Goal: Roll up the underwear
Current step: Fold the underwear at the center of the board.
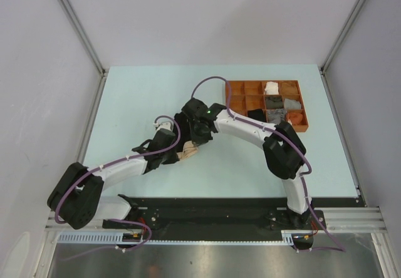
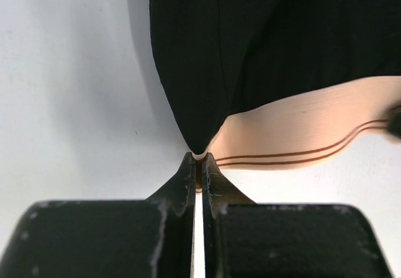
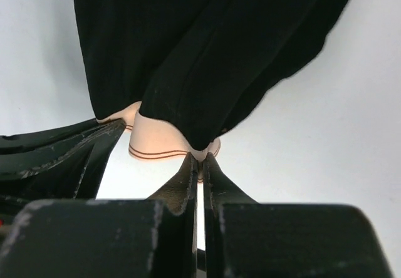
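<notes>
A black brief (image 2: 250,52) with a beige waistband (image 2: 301,128) lies on the table between both grippers. My left gripper (image 2: 198,159) is shut on a corner where black cloth meets the waistband. My right gripper (image 3: 198,158) is shut on another edge of the same brief (image 3: 207,52), with the folded waistband (image 3: 156,140) just left of its tips. In the top view the two wrists meet at the table's middle, and a bit of black and beige cloth (image 1: 187,154) shows between them. The left gripper's fingers (image 3: 62,153) show at the left of the right wrist view.
A brown compartmented tray (image 1: 235,87) stands at the back right, close behind the right arm's forearm. Its cells hold a white bundle (image 1: 270,87), a grey roll (image 1: 274,101), a black piece (image 1: 255,113) and other cloth. The table (image 1: 138,96) is pale blue.
</notes>
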You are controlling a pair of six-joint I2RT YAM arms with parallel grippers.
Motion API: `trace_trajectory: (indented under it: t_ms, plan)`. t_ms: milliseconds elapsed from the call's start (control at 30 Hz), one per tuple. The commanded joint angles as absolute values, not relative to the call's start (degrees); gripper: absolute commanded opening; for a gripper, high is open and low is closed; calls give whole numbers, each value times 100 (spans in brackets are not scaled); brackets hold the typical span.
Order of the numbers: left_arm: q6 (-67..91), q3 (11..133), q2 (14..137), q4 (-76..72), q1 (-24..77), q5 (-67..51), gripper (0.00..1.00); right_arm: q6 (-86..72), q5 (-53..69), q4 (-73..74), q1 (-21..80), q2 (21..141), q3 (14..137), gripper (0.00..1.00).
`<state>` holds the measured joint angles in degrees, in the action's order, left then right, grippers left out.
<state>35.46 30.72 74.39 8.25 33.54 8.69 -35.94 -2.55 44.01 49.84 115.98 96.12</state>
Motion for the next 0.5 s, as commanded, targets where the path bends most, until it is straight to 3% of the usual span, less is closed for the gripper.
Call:
trace_trajectory:
  t_ms: [0, 200, 400, 467]
  plan:
    - [3410, 3103, 7233, 774, 3384, 984, 0, -3472, -361, 4685, 5098, 11926, 10063, 0]
    - [3419, 3129, 7216, 1045, 3384, 1265, 0, -3463, -290, 4729, 5071, 11892, 9906, 0]
    - [3375, 3287, 6926, 1300, 3392, 1372, 0, -3437, -229, 4579, 4887, 11514, 8887, 0]
    - [3349, 3401, 6812, 1370, 3384, 1301, 5, -3419, -194, 4518, 4878, 11505, 8772, 0]
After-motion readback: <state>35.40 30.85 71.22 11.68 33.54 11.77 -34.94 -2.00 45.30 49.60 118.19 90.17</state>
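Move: The right gripper, holding the waistband's right end, has the board spot for that end about 3 cm back, 4 cm to its right and 7 cm below. The underwear's middle lies some 5 cm ahead of this hand, 2 cm left and 7 cm down; the compartment box's middle is about 15 cm ahead, 27 cm right and 6 cm lower. From the left gripper, on the waistband's left end, the spot is about 12 cm right, level in reach and 2 cm below. Keep both grippers shut on the two ends of the waistband. Sink the right one about 5 cm towards the board, easing slightly left at first, then swinging some 4 cm to the right and drawing back a little as it tilts roughly 10 degrees; late on, shift the left gripper about 1 cm left and slightly up, spreading the band between them. ##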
